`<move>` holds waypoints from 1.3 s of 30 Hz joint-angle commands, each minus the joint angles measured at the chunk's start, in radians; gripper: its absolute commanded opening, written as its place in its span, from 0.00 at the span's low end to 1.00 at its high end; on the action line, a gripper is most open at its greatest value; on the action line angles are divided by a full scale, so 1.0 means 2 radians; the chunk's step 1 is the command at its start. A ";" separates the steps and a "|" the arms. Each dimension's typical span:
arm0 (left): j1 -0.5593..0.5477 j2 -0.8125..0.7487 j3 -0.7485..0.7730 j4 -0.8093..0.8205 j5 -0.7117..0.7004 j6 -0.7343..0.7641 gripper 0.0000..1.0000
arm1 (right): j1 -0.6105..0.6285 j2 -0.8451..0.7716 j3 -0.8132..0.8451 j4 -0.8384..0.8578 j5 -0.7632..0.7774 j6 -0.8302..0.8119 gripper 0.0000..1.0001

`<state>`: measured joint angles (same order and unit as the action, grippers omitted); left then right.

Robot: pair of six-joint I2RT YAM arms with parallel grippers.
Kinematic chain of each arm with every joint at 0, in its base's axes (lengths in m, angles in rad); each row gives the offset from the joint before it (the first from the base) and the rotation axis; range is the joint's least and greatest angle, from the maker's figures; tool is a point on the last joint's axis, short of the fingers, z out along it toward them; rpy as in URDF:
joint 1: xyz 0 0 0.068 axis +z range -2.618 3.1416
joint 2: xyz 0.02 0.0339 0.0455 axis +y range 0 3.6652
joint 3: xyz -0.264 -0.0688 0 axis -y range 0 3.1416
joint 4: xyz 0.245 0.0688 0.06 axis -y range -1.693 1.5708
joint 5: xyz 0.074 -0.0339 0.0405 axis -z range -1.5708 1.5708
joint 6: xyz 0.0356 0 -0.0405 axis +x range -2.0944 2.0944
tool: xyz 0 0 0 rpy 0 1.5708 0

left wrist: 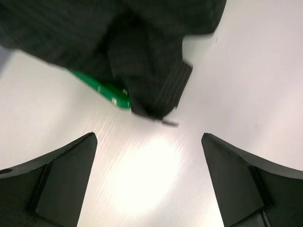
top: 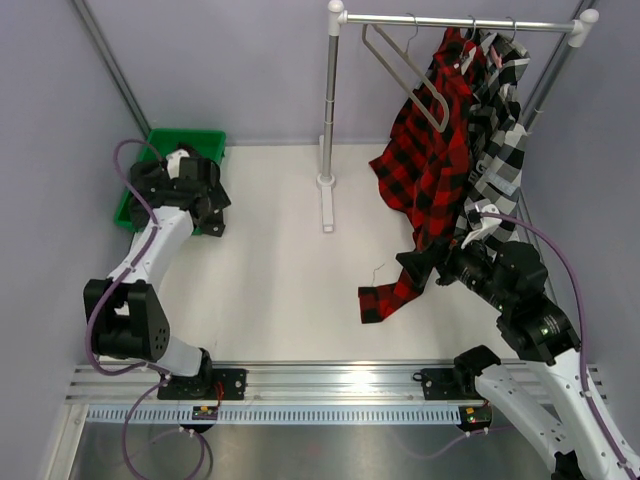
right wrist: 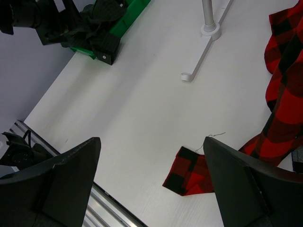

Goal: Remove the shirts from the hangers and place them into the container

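The dark charcoal shirt (left wrist: 118, 42) lies heaped in the green container (left wrist: 112, 96), with one fold spilling over its rim. My left gripper (left wrist: 149, 137) hangs open just above it, nothing between the fingers. In the top view that gripper (top: 205, 210) covers part of the container (top: 190, 138). A red-and-black plaid shirt (top: 430, 160) hangs from the rail, its sleeve cuff (right wrist: 189, 175) trailing onto the table. Beside it hangs the black-and-white plaid shirt (top: 500, 150). An empty hanger (top: 405, 70) hangs left of them. My right gripper (right wrist: 151, 139) stands open by the red sleeve, empty.
The clothes rack has a horizontal rail (top: 460, 20), an upright post (top: 327, 100) and a white foot (top: 326, 205) at mid-table. Grey walls close in at left and right. A metal rail (top: 320, 385) carrying the arm bases runs along the near edge.
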<state>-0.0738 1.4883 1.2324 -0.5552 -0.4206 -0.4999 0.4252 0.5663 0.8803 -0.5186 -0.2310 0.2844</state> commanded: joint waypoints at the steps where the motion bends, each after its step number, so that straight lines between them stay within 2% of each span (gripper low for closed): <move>1: -0.019 -0.030 -0.039 0.034 -0.031 -0.051 0.99 | -0.001 -0.009 0.002 0.017 -0.019 0.000 0.99; 6: -0.036 0.010 -0.064 0.050 -0.039 -0.087 0.99 | -0.001 -0.014 0.001 0.020 -0.026 0.002 0.99; 17: -0.035 0.117 -0.011 0.050 -0.075 -0.124 0.98 | -0.001 -0.020 -0.002 0.023 -0.039 0.003 1.00; 27: -0.024 0.164 0.017 0.047 -0.090 -0.137 0.91 | -0.001 -0.020 -0.004 0.025 -0.046 0.004 0.99; 32: -0.021 0.179 0.027 0.045 -0.093 -0.139 0.83 | -0.001 -0.019 -0.004 0.026 -0.046 0.004 1.00; 38: -0.016 0.192 0.031 0.046 -0.094 -0.137 0.66 | -0.001 -0.017 -0.004 0.026 -0.046 0.004 1.00; 39: -0.016 0.194 0.033 0.044 -0.095 -0.137 0.61 | -0.001 -0.017 -0.004 0.025 -0.046 0.004 0.99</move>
<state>-0.1123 1.8637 1.2526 -0.4992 -0.5549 -0.7525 0.4252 0.5350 0.8753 -0.4969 -0.3012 0.2852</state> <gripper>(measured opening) 0.634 0.993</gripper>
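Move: The dark shirt's end, hanging over the container's near right corner, lies roughly 4 cm ahead of the left hand, 1 cm to its right and 13 cm below. The bulk of the shirt is heaped about 13 cm ahead and 12 cm left, 9 cm down, and the container's middle is some 17 cm ahead and 13 cm left, 14 cm down. From the right hand that hanging end is about 22 cm ahead, 53 cm left and 26 cm below. Fingers begin to close about the shirt's overhanging end, though a firm pinch can't be seen yet: the left hand first eases 2–3 cm back while sinking, then comes forward again as it drops, some 12 cm down in all. Its fingers tip about 10 degrees farther down and the hand turns slightly counter-clockwise; the wide-open fingers narrow by about a third late on. ##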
